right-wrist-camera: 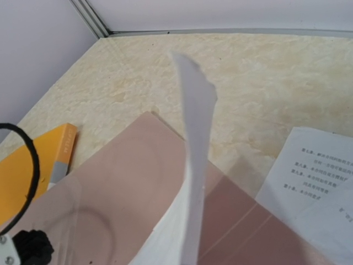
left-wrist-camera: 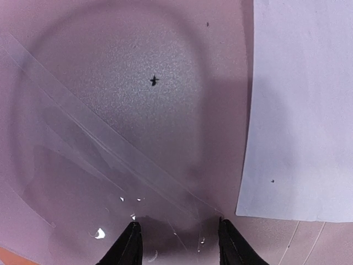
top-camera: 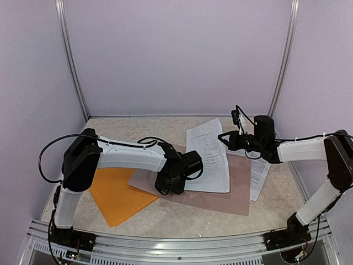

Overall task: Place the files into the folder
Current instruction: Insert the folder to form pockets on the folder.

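Observation:
The orange folder [top-camera: 118, 196] lies flat at the front left, partly under my left arm; the right wrist view shows the folder [right-wrist-camera: 22, 171] with a grey strip on its edge. One white printed sheet [top-camera: 208, 157] rests on a pinkish-brown board [top-camera: 220, 193], and its far right edge is lifted by my right gripper [top-camera: 233, 141], shut on it. In the right wrist view that sheet [right-wrist-camera: 193, 165] rises edge-on and hides the fingers. My left gripper [left-wrist-camera: 179, 243] points down at the board, jaws apart, nothing solid between them. A clear film [left-wrist-camera: 110, 143] crosses the board there.
More printed sheets [top-camera: 259, 176] lie at the right, partly under the board; the sheets [right-wrist-camera: 309, 187] also show in the right wrist view. The white sheet's corner [left-wrist-camera: 300, 110] lies just right of the left fingers. Pale walls and metal posts enclose the marbled table [top-camera: 165, 221].

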You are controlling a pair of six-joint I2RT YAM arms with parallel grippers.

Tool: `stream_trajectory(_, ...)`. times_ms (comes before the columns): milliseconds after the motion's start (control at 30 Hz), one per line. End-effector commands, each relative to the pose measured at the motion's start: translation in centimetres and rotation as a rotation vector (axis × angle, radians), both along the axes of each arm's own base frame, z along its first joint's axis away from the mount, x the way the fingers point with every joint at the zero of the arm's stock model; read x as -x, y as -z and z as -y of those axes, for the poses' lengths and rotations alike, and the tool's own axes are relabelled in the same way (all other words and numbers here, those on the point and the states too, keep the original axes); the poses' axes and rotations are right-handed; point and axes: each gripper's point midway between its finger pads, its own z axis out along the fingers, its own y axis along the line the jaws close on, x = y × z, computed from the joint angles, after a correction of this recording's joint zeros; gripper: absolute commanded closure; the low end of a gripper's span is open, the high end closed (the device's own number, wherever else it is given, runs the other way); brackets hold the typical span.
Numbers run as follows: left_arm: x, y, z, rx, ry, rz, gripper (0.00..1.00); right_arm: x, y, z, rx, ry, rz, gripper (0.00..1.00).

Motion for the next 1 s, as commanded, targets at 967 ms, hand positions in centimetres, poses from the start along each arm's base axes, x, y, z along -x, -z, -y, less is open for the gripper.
stream_trajectory(967, 1.6, 2.8, -3.5, -0.106, 0.008, -0.055, 1.00, 0.1, 0.1, -1.8, 0.015, -0.012, 0.006, 1.00)
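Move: The clear pocket on the folder's left panel lies right at the left hand: its middle is about 3 cm ahead, 4 cm left and 1 cm below. The held papers' near left corner is some 3 cm right and 1 cm ahead of that hand, and the orange file about 19 cm left, level with it. From the right hand, the pocket is about 10 cm back, 20 cm left and 17 cm lower. Keep the left gripper low over the mouth of the clear pocket, pointing down, and close its fingers from nearly half open to fully shut, letting it drift only about half a centimetre left. Meanwhile keep the right gripper shut on the papers' raised right edge and ease it about 1.5 cm left and slightly back, bringing the papers towards the pocket. ##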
